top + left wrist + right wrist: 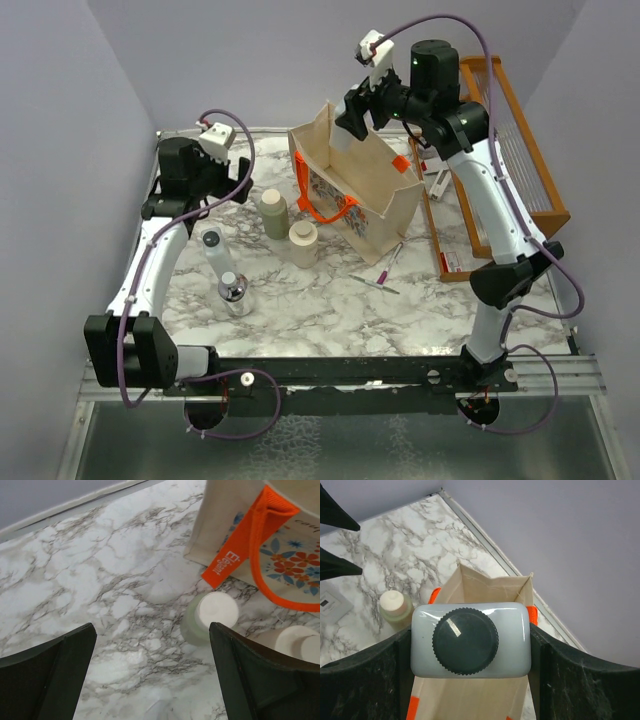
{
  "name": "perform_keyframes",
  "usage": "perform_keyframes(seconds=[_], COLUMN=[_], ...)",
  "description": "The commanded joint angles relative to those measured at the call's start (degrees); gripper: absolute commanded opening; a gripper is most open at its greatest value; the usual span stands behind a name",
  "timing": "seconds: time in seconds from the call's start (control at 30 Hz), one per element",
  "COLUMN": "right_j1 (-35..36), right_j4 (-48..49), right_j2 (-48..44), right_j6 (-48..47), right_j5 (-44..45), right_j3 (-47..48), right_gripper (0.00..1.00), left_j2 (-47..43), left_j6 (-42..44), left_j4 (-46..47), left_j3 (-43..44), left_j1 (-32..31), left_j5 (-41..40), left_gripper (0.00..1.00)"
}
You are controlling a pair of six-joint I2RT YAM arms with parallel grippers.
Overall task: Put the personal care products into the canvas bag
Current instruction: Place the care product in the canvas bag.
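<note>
The canvas bag (372,195) stands upright mid-table with orange handles and a floral side (295,560). My right gripper (352,122) hangs over its open mouth (485,587), shut on a white bottle with a dark cap (470,640); the same bottle (342,142) shows from above. Left of the bag stand an olive-green bottle (274,213) and a beige one (303,243). A white bottle with a grey cap (218,255) and a short clear bottle with a chrome cap (235,292) are nearer the front. My left gripper (152,680) is open above bare marble, the olive-green bottle (212,612) just off its right finger.
An orange wooden slatted rack (505,150) leans at the right, with a small item (440,185) on its tray. Thin pen-like pieces (380,275) lie in front of the bag. Grey walls close in the back and both sides.
</note>
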Motion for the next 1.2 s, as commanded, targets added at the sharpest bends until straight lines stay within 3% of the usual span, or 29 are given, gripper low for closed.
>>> perform_keyframes(seconds=[0.0, 0.4, 0.57, 0.67, 0.83, 1.07, 1.17], right_j1=[-0.8, -1.0, -1.0, -1.0, -1.0, -1.0, -1.0], right_j4=[9.5, 14.0, 16.4, 17.0, 18.2, 25.2, 30.6], right_j2=[2.3, 8.9, 11.3, 12.8, 14.6, 15.2, 14.8], right_j6=[-0.3, -0.5, 0.0, 0.0, 0.1, 1.5, 2.6], right_j5=[-2.1, -2.5, -3.0, -2.8, -2.5, -2.5, -3.1], right_j3=[2.5, 1.0, 0.2, 0.2, -0.9, -6.5, -10.4], right_gripper=[0.01, 0.01, 0.01, 0.01, 0.01, 0.01, 0.01], left_j2=[3.6, 17.7, 20.6, 22.4, 25.2, 26.3, 27.2], left_j6=[1.1, -3.8, -8.5, -9.4, -11.0, -10.8, -10.3], left_j4=[1.8, 7.3, 16.7, 17.9, 18.6, 17.4, 15.6], left_j3=[4.9, 11.4, 9.3, 10.4, 11.1, 11.1, 12.0], left_j1=[-4.5, -10.8, -11.3, -12.4, -13.6, -13.8, -13.8], left_j5=[5.1, 15.0, 18.0, 18.5, 19.3, 19.3, 20.2], left_gripper=[0.98, 0.81, 0.78, 0.75, 0.61, 0.26, 0.16])
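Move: The canvas bag's orange handle, where it joins the left rim, lies about 16 cm right, 5 cm ahead and 5 cm below the open left hand; the green bottle stands 11 cm right, level fore-and-aft, 16 cm down, and the cream bottle 18 cm right, 6 cm back. From the right hand, already gripping the white bottle, the bag's middle is some 5 cm ahead, 2 cm right and 30 cm down. The white bottle, still held in the right fingers, is lowered about 16 cm and carried some 9 cm forward and a little left, into the left part of the bag's mouth. Meanwhile the left hand sweeps some 17 cm right, slightly forward and down, turning about 25 degrees clockwise, and closes most of the way to pinch the orange handle at the rim. ##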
